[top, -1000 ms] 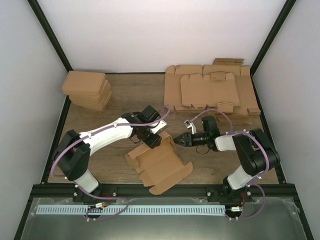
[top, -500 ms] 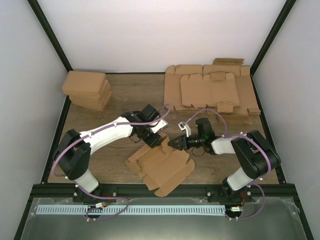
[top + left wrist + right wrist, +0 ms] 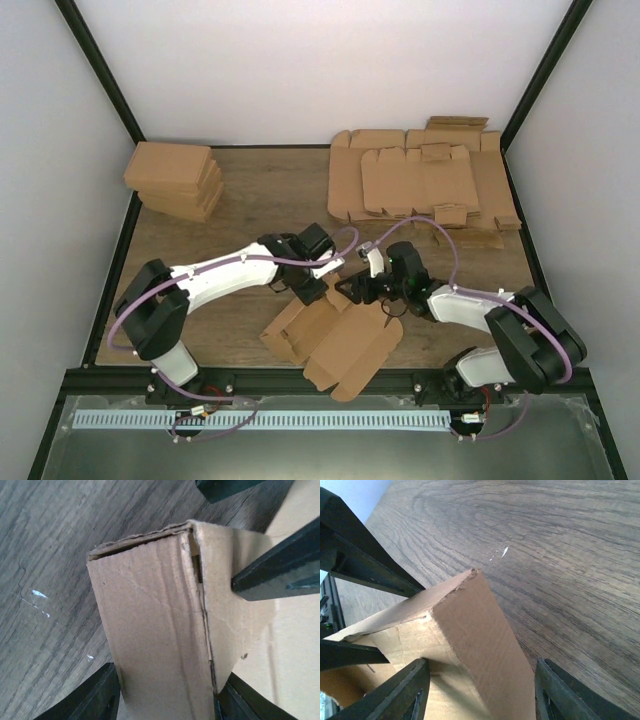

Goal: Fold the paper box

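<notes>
The paper box (image 3: 340,340) lies half-folded near the table's front middle, one wall raised. In the left wrist view my left gripper (image 3: 167,700) is closing on that upright wall (image 3: 150,630), and both fingers straddle the cardboard. My right gripper (image 3: 485,692) straddles the same raised corner (image 3: 470,625) from the other side. Its jaws stand open, with a gap between the cardboard and one finger (image 3: 570,695). In the top view the left gripper (image 3: 318,290) and the right gripper (image 3: 350,292) meet tip to tip over the box's far edge.
A pile of flat cardboard sheets (image 3: 420,185) covers the back right of the table. A stack of folded boxes (image 3: 175,178) stands at the back left. Black frame rails (image 3: 120,240) border the wooden table.
My right gripper has moved left onto the box's raised corner and its jaws have widened. The left gripper and the box have shifted a little right and forward.
</notes>
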Robot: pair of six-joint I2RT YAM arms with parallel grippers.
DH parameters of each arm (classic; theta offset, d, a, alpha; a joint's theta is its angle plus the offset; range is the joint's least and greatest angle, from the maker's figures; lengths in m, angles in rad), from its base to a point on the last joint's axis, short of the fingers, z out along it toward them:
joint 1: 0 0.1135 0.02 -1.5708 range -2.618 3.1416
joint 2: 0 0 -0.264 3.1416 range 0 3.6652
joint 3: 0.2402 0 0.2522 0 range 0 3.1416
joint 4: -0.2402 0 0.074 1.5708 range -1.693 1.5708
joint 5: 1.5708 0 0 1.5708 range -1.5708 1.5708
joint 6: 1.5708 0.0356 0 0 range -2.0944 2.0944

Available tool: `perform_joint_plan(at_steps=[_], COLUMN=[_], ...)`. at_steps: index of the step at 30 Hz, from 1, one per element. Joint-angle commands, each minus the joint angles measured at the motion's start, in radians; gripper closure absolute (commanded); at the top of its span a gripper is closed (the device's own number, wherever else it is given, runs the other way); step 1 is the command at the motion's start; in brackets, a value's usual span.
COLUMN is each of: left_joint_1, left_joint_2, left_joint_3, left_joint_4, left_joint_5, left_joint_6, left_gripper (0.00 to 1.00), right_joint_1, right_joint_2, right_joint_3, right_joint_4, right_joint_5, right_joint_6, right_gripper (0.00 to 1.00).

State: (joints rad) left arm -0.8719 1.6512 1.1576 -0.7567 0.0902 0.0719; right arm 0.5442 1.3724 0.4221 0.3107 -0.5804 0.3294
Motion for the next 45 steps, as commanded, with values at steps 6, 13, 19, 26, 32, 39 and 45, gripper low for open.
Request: perform_joint_plan(at_steps=[6,13,19,26,32,39,45], left_joint_1=[-0.072,-0.105,-0.125,-0.139,-0.150,-0.156,-0.155], left_joint_2=[0.029,0.015,-0.008,-0.020,-0.025,-0.015,-0.012], left_joint_3=[0.057,0.061,0.070,0.091,0.112,0.116,0.116], left_joint_4=[-0.028,-0.022,-0.019,-0.021,-0.017,-0.011,0.002], left_joint_5=[-0.148,-0.213,-0.210,-0.181,-0.147,-0.133,-0.115], left_joint_6=[-0.002,-0.011,-0.015,-0.022,-0.030,-0.034,-0.039], left_gripper=[0.54,0.56,0.57,0.65,0.67,0.70,0.70], right_joint_1=[0.060,0.078,0.080,0.103,0.109,0.140,0.158], right_joint_2=[-0.020,-0.072,-0.074,-0.062,-0.066,-0.116,-0.122], right_joint_3=[0.007,-0.025,-0.040,-0.042,-0.042,-0.053,-0.054], right_joint_4=[-0.044,-0.057,-0.051,-0.054,-0.058,-0.065,-0.068], right_joint_5=[0.176,0.165,0.163,0.211,0.238,0.267,0.287], right_joint_6=[-0.002,0.023,0.038,0.051,0.054,0.047,0.049], right_gripper=[0.43,0.40,0.41,0.42,0.44,0.42,0.43])
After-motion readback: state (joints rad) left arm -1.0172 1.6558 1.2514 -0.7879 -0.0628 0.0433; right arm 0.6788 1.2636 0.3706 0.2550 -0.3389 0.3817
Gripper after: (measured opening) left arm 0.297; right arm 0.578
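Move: The paper box's raised far corner lies about 3 cm to the left hand's right, 1 cm ahead and 1 cm below. From that hand, the box floor's middle is some 12 cm back, 6 cm right and 6 cm down, and the left side flap about 9 cm back, 7 cm left and 5 cm down. From the right hand, the corner is about 2 cm left, 2 cm ahead and 1 cm below. The left hand shifts about 3 cm right and nearly as far up across the box corner, fingers narrowing. ##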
